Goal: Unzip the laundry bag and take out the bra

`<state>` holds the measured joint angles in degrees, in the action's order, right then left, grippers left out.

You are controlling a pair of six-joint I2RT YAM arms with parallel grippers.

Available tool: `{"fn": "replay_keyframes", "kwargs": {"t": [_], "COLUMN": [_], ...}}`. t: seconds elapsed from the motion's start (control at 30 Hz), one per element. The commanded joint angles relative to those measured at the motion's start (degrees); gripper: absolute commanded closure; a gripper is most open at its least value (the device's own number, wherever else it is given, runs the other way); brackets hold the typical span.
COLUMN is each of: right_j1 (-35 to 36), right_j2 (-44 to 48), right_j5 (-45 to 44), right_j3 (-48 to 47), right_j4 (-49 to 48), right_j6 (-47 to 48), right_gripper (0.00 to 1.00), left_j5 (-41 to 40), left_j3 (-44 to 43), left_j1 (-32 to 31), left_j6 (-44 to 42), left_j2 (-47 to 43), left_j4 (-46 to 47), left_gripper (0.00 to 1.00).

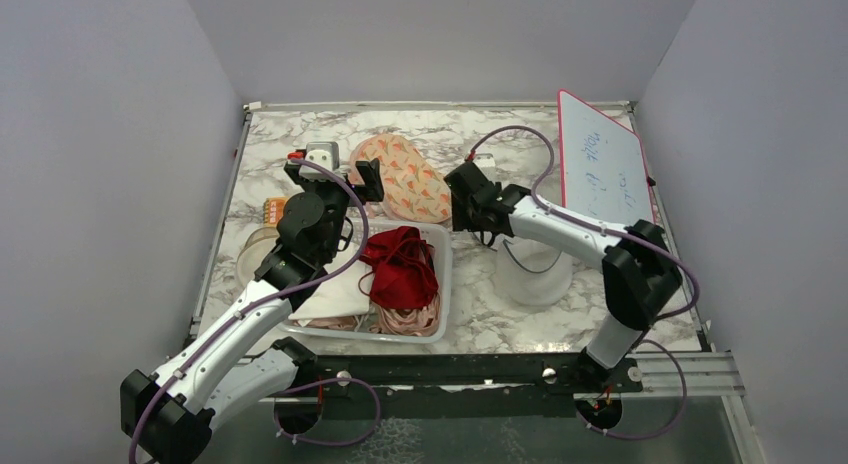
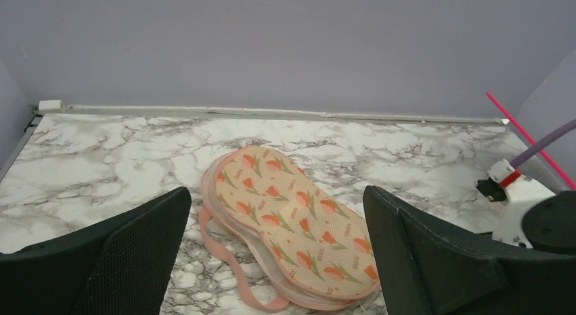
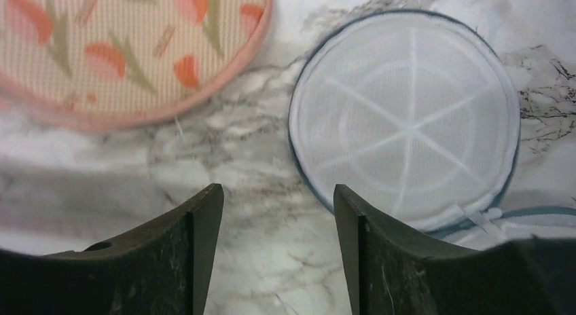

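Note:
The white mesh laundry bag (image 1: 533, 272) stands on the marble table under my right forearm. Its round end with grey-blue piping fills the upper right of the right wrist view (image 3: 407, 118). The dark red bra (image 1: 400, 264) lies on top of other garments in a white basket (image 1: 445, 249), outside the bag. My right gripper (image 1: 458, 206) is open and empty, over bare table just left of the bag (image 3: 278, 199). My left gripper (image 1: 333, 176) is open and empty, behind the basket and facing a peach floral pouch (image 2: 277, 196).
A peach floral mesh pouch (image 1: 405, 174) with a pink strap lies at the back middle (image 2: 299, 227) (image 3: 129, 50). A red-framed whiteboard (image 1: 600, 169) leans at the back right. A small orange item (image 1: 272, 209) and a clear round container (image 1: 255, 254) sit left of the basket. Walls enclose the table.

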<state>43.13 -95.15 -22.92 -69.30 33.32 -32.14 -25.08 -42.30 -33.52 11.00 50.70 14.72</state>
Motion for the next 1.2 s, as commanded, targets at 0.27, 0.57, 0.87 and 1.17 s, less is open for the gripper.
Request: {"fn": "replay_keyframes", "kwargs": {"t": [0.27, 0.57, 0.87, 1.17], "right_j1": [-6.6, -8.3, -9.1, -9.0], "right_j2": [-16.2, -23.0, -25.9, -22.2], "right_j5": [-7.3, -5.8, -4.5, -2.5], "right_j3": [-12.9, -16.2, -14.4, -10.8], "right_j4": [0.1, -1.5, 1.9, -2.4], "right_j6": [-15.4, -17.4, -27.7, -28.5], "right_gripper": [0.47, 0.52, 0.60, 0.99], "left_j5": [1.4, 1.6, 1.9, 1.8], "left_j3": [-1.6, -1.7, -1.7, -1.7], "left_j1": [-0.7, -0.7, -0.7, -0.7], "left_j6": [0.3, 0.3, 0.4, 0.2], "left_j2": [-0.4, 0.0, 0.7, 1.2], "left_j4": [0.1, 0.1, 0.1, 0.1], "left_gripper": [0.06, 0.06, 0.06, 0.06]}}
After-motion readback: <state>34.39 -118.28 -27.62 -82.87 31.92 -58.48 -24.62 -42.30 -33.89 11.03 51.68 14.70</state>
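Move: The round mesh lid of the laundry bag has its middle some 6 cm ahead of the right hand, 8 cm to its right and 9 cm below; the left stretch of its teal rim is about 9 cm ahead and 1 cm right. The tulip-print bag lies 19 cm ahead, 12 cm left; the mesh bag body 3 cm back, 14 cm right; the red garment 4 cm back, 12 cm left. From the left hand, the lid is roughly 5 cm ahead, 32 cm right and 32 cm below. The right fingertips shut on the left stretch of the lid's teal rim and pinch it close to the table. To get there the hand first runs forward about 9 cm in all, then mostly sinks, some 8 cm, beside the tulip-print bag, while turning roughly 30 degrees clockwise; the fingers narrow on the way and close fully only at the end. ##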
